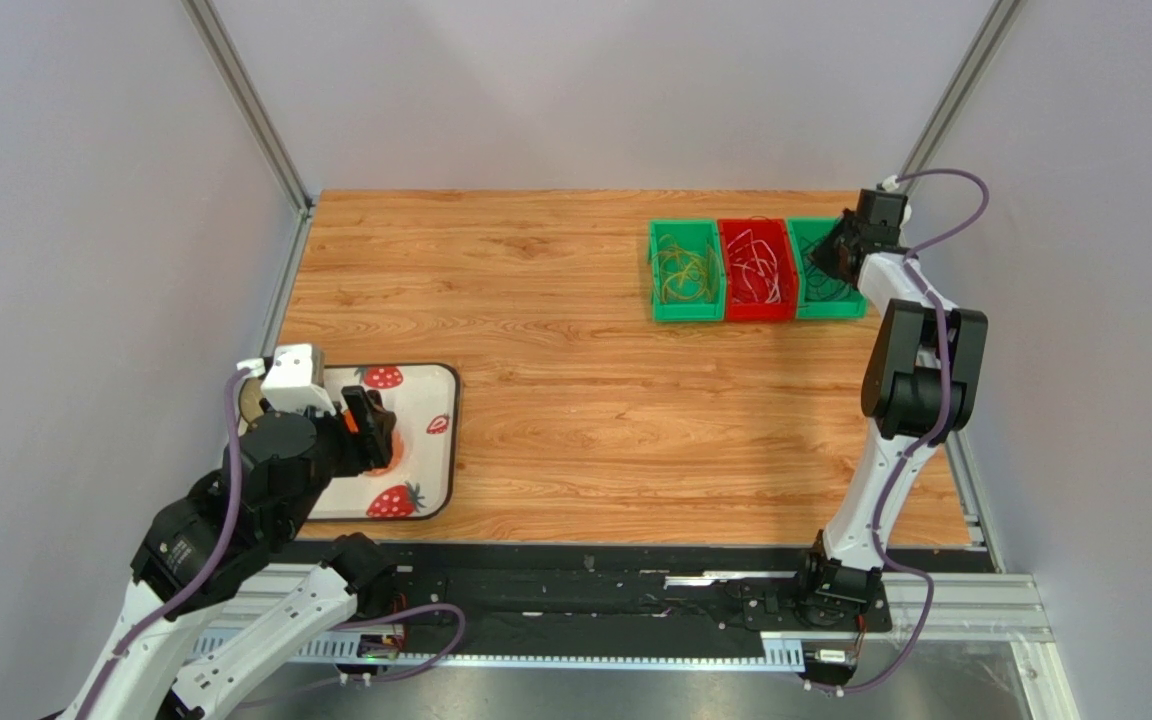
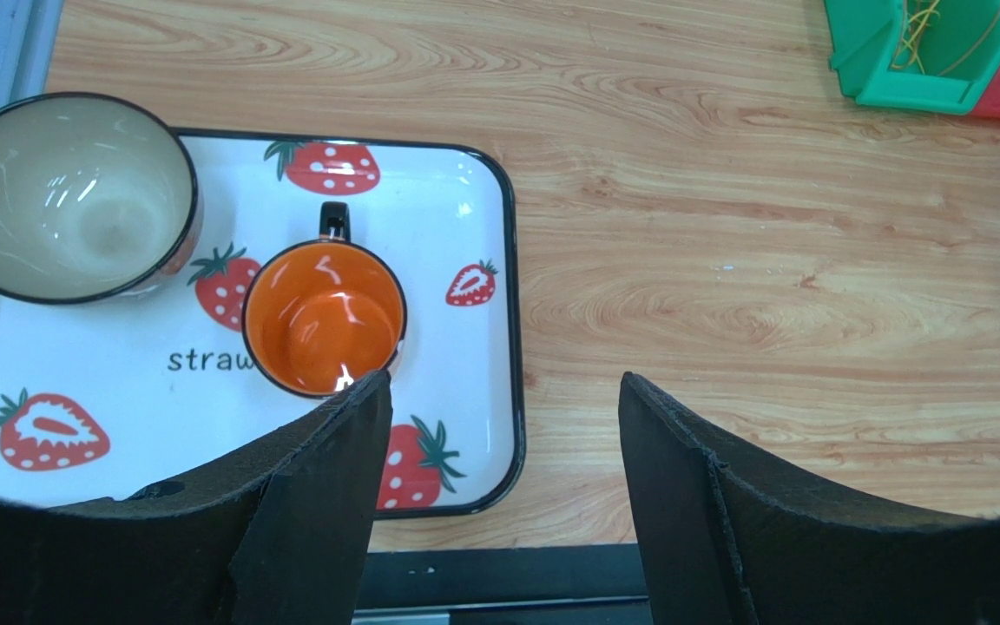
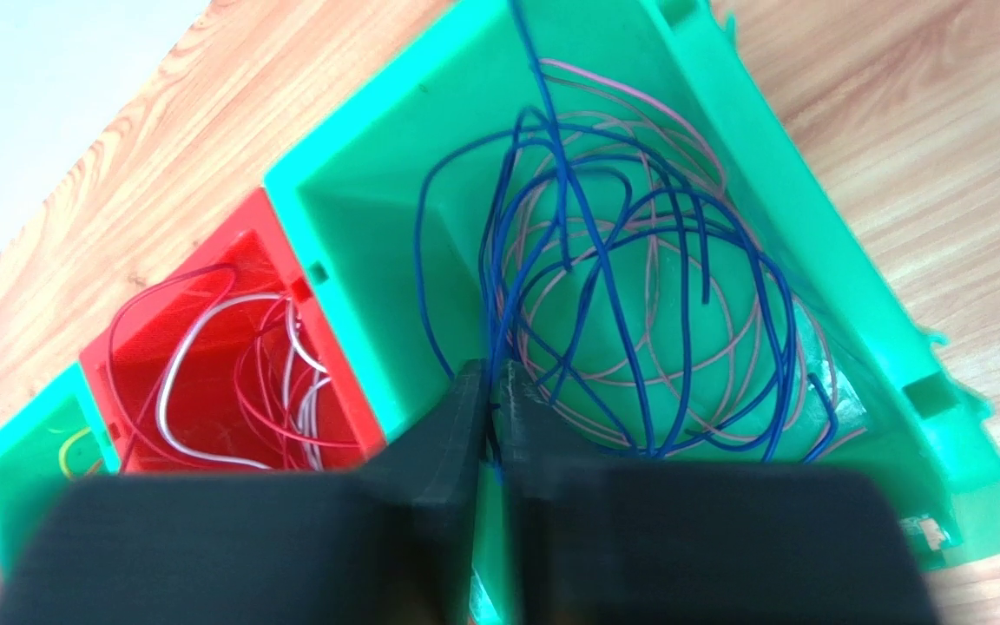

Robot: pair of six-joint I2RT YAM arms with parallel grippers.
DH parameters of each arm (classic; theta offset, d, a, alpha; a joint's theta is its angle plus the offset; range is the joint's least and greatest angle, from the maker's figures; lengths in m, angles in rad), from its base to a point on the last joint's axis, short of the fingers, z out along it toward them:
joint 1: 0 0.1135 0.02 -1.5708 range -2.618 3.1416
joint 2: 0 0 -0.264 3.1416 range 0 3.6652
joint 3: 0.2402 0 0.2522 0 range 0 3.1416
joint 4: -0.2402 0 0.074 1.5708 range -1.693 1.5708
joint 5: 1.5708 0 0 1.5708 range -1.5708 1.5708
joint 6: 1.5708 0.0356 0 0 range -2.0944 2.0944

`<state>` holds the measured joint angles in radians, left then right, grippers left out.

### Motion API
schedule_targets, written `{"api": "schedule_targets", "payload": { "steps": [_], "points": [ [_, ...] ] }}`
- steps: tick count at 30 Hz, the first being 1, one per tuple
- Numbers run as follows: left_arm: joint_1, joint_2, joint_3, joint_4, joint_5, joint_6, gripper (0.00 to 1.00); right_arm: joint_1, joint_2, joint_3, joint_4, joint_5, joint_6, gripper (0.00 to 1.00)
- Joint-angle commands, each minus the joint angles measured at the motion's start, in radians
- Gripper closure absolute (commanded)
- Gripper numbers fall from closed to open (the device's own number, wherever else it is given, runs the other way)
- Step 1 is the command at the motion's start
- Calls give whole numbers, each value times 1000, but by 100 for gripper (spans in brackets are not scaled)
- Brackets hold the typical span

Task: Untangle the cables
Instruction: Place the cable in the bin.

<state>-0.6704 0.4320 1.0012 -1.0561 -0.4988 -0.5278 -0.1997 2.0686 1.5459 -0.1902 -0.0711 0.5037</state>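
The cables lie sorted in three bins at the back right of the table. Blue cables and pink cables loop inside the right green bin. Red and white cables fill the red bin, and a yellow cable shows in the left green bin. My right gripper hangs over the right green bin, its jaws shut on a single blue strand. My left gripper is open and holds nothing, above the corner of a strawberry tray at the near left.
An orange cup and a pale bowl stand on the strawberry tray. The three bins sit side by side, the left green one and the red one. Grey walls close in the table on both sides.
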Motion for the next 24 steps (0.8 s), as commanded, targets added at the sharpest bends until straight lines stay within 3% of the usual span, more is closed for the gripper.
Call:
{"api": "schedule_targets", "payload": {
  "steps": [1, 3, 9, 24],
  "points": [
    [11, -1, -6, 30, 8, 8, 27, -1, -61, 105, -35, -4, -25, 72],
    [12, -4, -6, 33, 6, 8, 27, 0, -85, 126, -55, -4, -36, 55],
    [12, -4, -6, 31, 8, 9, 27, 16, -174, 160, -121, 22, -70, 32],
    [14, -22, -10, 36, 14, 11, 27, 140, -565, -70, -199, 71, -88, 35]
  ]
}}
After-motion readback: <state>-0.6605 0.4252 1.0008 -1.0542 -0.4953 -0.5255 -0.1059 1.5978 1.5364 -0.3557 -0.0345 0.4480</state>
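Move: The right hand, shut on the blue cable, is just inside the right green bin; the bin's middle is about 2 cm back, 3 cm to the right and 5 cm lower. At the same depth and height, the red bin's middle lies some 10 cm to this hand's left and the left green bin's about 23 cm left. From the idle left hand, the right green bin is roughly 37 cm ahead, 75 cm to the right and 22 cm below. The right hand spreads its shut fingers wide as it starts up out of the right green bin, letting go of the blue cable with barely a centimetre of forward drift at first. It climbs faster to some 20 cm above where it started, then also draws back and to the left, ending about 6 cm back and 5 cm left, on the red bin's side, while the fingers tip up about 15 degrees and stay open. ##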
